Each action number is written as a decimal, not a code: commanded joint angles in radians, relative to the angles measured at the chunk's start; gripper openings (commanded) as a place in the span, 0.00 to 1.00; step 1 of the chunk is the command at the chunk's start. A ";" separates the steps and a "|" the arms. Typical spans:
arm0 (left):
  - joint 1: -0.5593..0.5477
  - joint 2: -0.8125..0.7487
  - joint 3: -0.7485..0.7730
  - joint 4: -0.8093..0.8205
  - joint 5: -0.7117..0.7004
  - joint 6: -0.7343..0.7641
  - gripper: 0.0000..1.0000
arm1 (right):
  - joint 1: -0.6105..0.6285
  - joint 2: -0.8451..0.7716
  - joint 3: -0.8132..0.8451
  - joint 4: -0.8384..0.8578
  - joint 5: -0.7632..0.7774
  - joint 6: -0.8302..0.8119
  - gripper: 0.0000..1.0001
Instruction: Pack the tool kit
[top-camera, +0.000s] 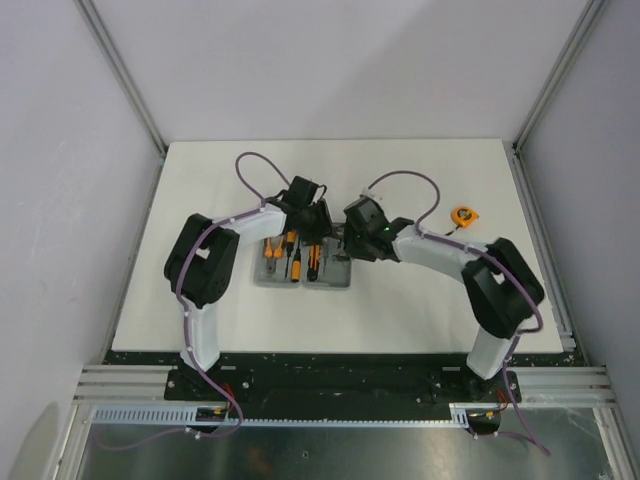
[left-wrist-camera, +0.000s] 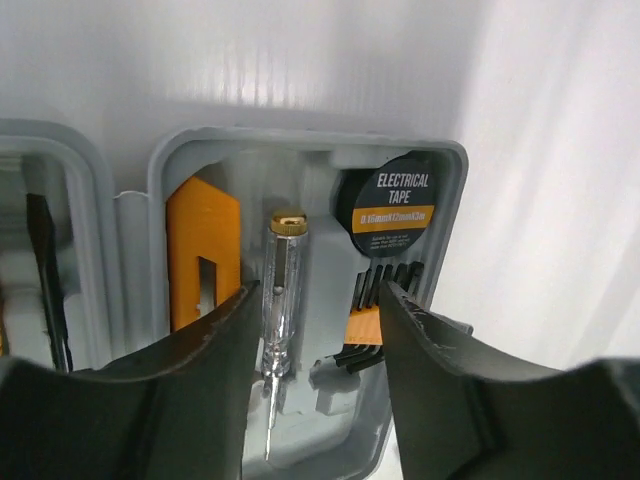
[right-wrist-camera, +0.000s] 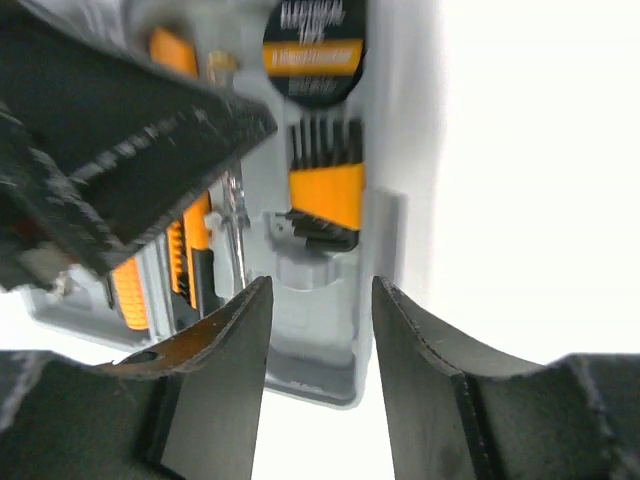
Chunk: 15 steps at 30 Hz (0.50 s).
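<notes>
The tool kit's grey case lies open on the white table, with orange-and-black tools in its slots. My left gripper hovers open over the case's right half. Below its fingertips lie a clear tester screwdriver, an orange knife, a roll of electrical tape and a set of hex keys. My right gripper is open above the case's right edge, with nothing between its fingers. The orange tape measure sits on the table to the right, outside the case.
The two grippers are close together over the case; the left one's finger crosses the upper left of the right wrist view. Grey walls with metal rails enclose the table on three sides.
</notes>
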 joint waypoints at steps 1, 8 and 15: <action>0.000 -0.077 0.019 -0.178 -0.038 0.059 0.58 | -0.012 -0.179 0.002 -0.120 0.167 0.037 0.50; 0.019 -0.174 0.041 -0.182 -0.038 0.096 0.89 | -0.107 -0.274 -0.003 -0.286 0.326 0.090 0.70; 0.050 -0.254 0.041 -0.181 -0.020 0.146 0.98 | -0.295 -0.253 -0.003 -0.318 0.334 0.051 0.99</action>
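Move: The tape measure is my right hand's next target: about 31 cm to its right, 12 cm ahead and 4 cm below. The hex keys in the case lie nearly under that hand, 2 cm ahead and 1 cm left, with the electrical tape 7 cm ahead and 2 cm left. From my left hand, which is low over the case, the tape measure is some 37 cm right and 6 cm ahead. I lift my empty right hand up out of the case, about 8 cm, then sweep it some 14 cm right towards the tape measure, turning it roughly 25 degrees clockwise while its fingers spread fully. My left hand opens wide too, first drawing back and left against the case, then rising about 5 cm clear of it. ##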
